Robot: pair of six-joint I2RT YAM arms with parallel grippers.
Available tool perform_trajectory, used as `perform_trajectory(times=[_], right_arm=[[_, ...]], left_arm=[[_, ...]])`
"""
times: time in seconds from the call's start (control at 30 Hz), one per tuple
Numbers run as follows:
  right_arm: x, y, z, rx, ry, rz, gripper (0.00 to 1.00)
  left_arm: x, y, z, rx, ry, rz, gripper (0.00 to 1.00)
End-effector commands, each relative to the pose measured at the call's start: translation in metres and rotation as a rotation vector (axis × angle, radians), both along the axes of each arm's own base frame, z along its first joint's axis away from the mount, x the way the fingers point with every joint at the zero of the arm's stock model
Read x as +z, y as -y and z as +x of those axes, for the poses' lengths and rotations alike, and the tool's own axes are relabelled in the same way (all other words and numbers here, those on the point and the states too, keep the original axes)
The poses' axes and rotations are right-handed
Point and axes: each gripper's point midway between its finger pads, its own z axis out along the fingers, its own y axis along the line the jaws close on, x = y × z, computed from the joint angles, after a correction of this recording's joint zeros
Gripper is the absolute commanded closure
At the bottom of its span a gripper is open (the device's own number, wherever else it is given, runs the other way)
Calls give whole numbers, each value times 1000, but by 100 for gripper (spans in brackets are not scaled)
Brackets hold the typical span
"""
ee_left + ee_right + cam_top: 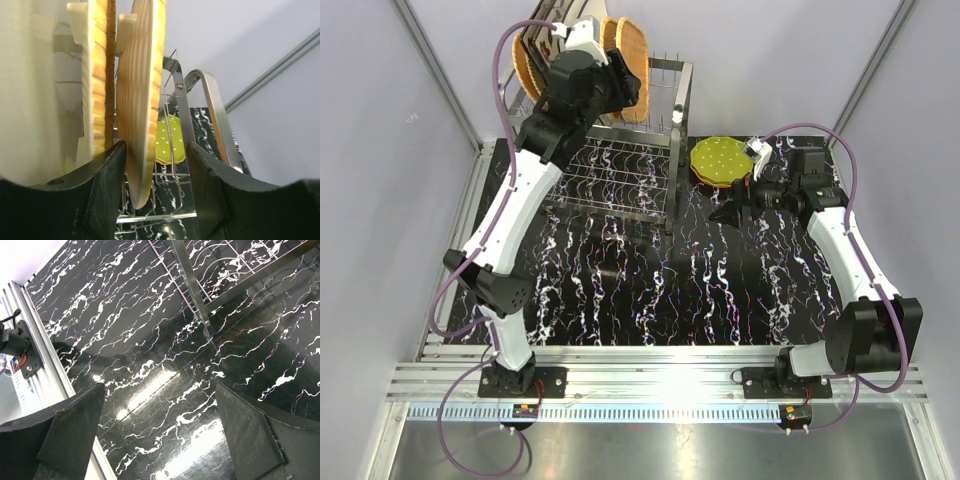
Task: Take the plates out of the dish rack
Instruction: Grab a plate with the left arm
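The dish rack (620, 190) stands at the back of the table, with orange-tan wicker plates (632, 70) upright in its top prongs. My left gripper (620, 88) is up at those plates. In the left wrist view its jaws (156, 185) straddle the lower rim of one wicker plate (142, 100). The left finger (107, 190) is against the rim and a gap remains on the right, so the gripper is open. A second wicker plate (100, 75) and a cream plate (30, 100) stand just left. Green dotted plates (718, 160) lie stacked on the table. My right gripper (728, 213) hovers open and empty beside them.
The rack's steel handle loop (220, 125) rises close to the right of my left fingers. In the right wrist view a rack leg (192, 295) stands on the black marbled table (150, 340), and the aluminium rail (45, 355) runs along the near edge.
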Motion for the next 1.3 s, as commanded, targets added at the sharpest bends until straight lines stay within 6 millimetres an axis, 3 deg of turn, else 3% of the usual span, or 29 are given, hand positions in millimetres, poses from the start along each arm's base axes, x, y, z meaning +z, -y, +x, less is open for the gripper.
perform_trajectory(times=[0.0, 0.2, 0.37, 0.5, 0.57, 0.7, 1.0, 1.27], right_arm=[[21, -3, -6, 18, 50, 34, 0], [26, -4, -5, 18, 57, 39, 0], [31, -5, -5, 12, 57, 49, 0], [34, -5, -6, 9, 60, 54, 0], [35, -5, -7, 8, 59, 57, 0], [37, -5, -8, 7, 61, 62, 0], [40, -6, -7, 3, 57, 72, 0], [41, -6, -7, 1, 60, 73, 0]], left_arm=[[18, -14, 14, 106, 95, 72, 47], [4, -20, 26, 194, 120, 227, 54], [5, -22, 34, 256, 165, 326, 59], [13, -23, 35, 279, 206, 383, 79], [23, -23, 32, 286, 237, 373, 100], [49, -20, 25, 295, 320, 365, 100], [136, -29, -4, 333, 564, 208, 100], [160, -29, -17, 323, 644, 167, 100]])
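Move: The near wicker plate stands on edge in the rack with its rim already between the left hand's open fingers; its middle is about 11 cm ahead, level sideways, and some 3 cm up. At that height and depth, the second wicker plate stands 4 cm left of it, a white plate about 9 cm left, and the rack's right rail some 9 cm right. From the right hand the near plate lies about 24 cm ahead, 18 cm left and 25 cm up. Forward and down, about 3 cm and 2 cm, the left hand works its half-open fingers farther over the near rim of the right-hand wicker plate, rolling its left side up some 25 degrees and swinging a little counter-clockwise. The fingers then shut and pinch the rim, and the hand eases up nearly 2 cm, its fingers tipping upward while keeping hold. ##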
